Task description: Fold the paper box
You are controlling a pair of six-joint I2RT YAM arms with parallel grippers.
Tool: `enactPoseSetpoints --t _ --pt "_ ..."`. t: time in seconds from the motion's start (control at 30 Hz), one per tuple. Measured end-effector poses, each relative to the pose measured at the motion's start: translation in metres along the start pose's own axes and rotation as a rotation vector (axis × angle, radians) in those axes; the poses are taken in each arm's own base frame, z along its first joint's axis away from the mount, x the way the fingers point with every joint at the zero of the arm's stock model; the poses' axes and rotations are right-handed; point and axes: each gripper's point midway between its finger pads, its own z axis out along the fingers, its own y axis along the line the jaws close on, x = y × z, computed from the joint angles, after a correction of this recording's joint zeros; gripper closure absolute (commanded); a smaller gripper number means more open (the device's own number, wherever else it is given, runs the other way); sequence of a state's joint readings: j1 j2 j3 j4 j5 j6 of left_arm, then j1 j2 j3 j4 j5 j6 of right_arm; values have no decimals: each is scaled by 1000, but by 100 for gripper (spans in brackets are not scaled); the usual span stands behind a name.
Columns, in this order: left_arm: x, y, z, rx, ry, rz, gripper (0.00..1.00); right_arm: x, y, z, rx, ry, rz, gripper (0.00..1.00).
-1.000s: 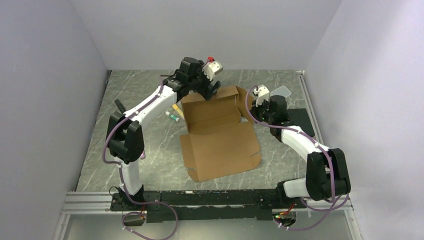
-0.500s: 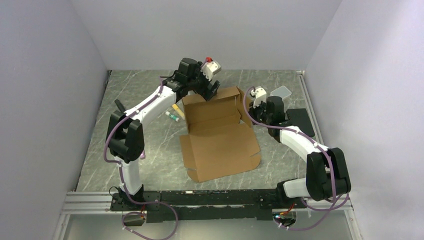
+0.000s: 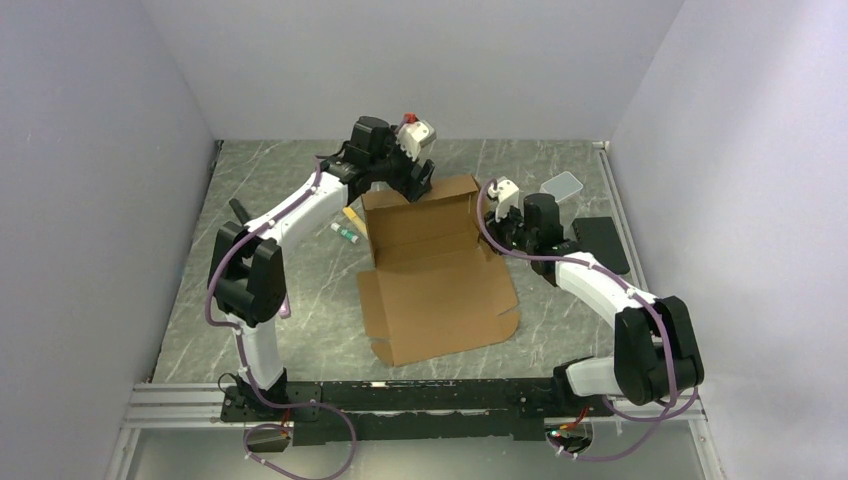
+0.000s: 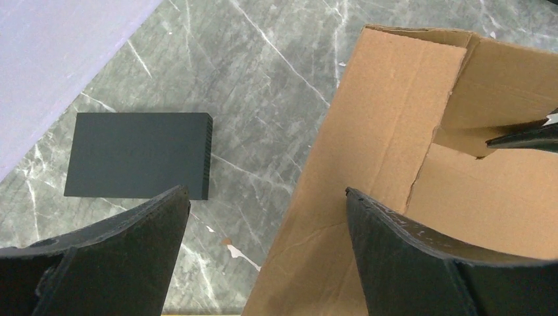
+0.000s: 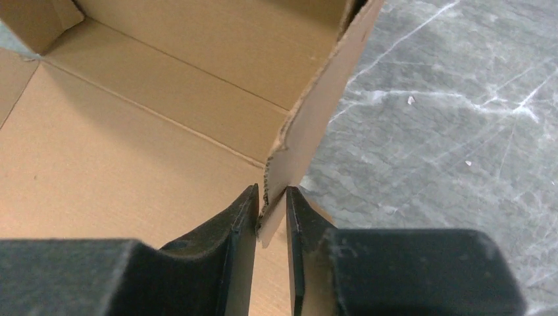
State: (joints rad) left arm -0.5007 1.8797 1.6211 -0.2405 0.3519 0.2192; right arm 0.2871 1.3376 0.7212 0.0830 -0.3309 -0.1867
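The paper box (image 3: 440, 280) lies in the middle of the table, its back wall raised and its wide front panel flat. My left gripper (image 3: 418, 185) hangs open over the top edge of that back wall. In the left wrist view the wall (image 4: 368, 151) runs up between the wide-spread fingers (image 4: 408, 243) of the left gripper (image 4: 268, 197), touching neither. My right gripper (image 3: 497, 225) is at the box's right side flap. In the right wrist view the flap's ragged edge (image 5: 309, 125) stands in the narrow gap of the right gripper (image 5: 271, 194), whose jaws are slightly parted.
A flat black slab (image 3: 600, 240) lies right of the box. A translucent container (image 3: 563, 184) sits behind it. A small tube (image 3: 346, 233) and a yellow stick (image 3: 355, 217) lie left of the box.
My right gripper has shifted left with the side flap and its jaws have parted a little. The left gripper has turned slightly above the back wall.
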Motion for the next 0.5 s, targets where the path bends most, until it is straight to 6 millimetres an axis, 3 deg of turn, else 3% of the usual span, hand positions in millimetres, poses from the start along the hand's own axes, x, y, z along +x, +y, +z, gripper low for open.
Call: enactPoseSetpoints --t 0.3,0.5 --pt "3 -6 -1 27 3 -8 8 -16 18 -2 -128 -13 -73 31" --pt "3 -7 -1 33 5 -9 8 -18 25 -3 -253 0 -137 25"
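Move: The box's right side flap stands between the right hand's barely parted fingertips, its middle some 4 cm ahead, 1 cm left and about 1 cm lower. From that hand the back wall's top rim is about 8 cm ahead and 12 cm left, slightly higher; the flat front panel centres roughly 12 cm back, 6 cm left and 10 cm down. From the left hand, the flap lies about 5 cm back, 10 cm right and 6 cm down. The right hand lets the side flap go: its fingers spread from barely parted to about three-quarters open, one either side of the cardboard. As they open, it shifts about 2 cm left over the box, nearly as much up and 1 cm back, and turns some 15 degrees counter-clockwise. ##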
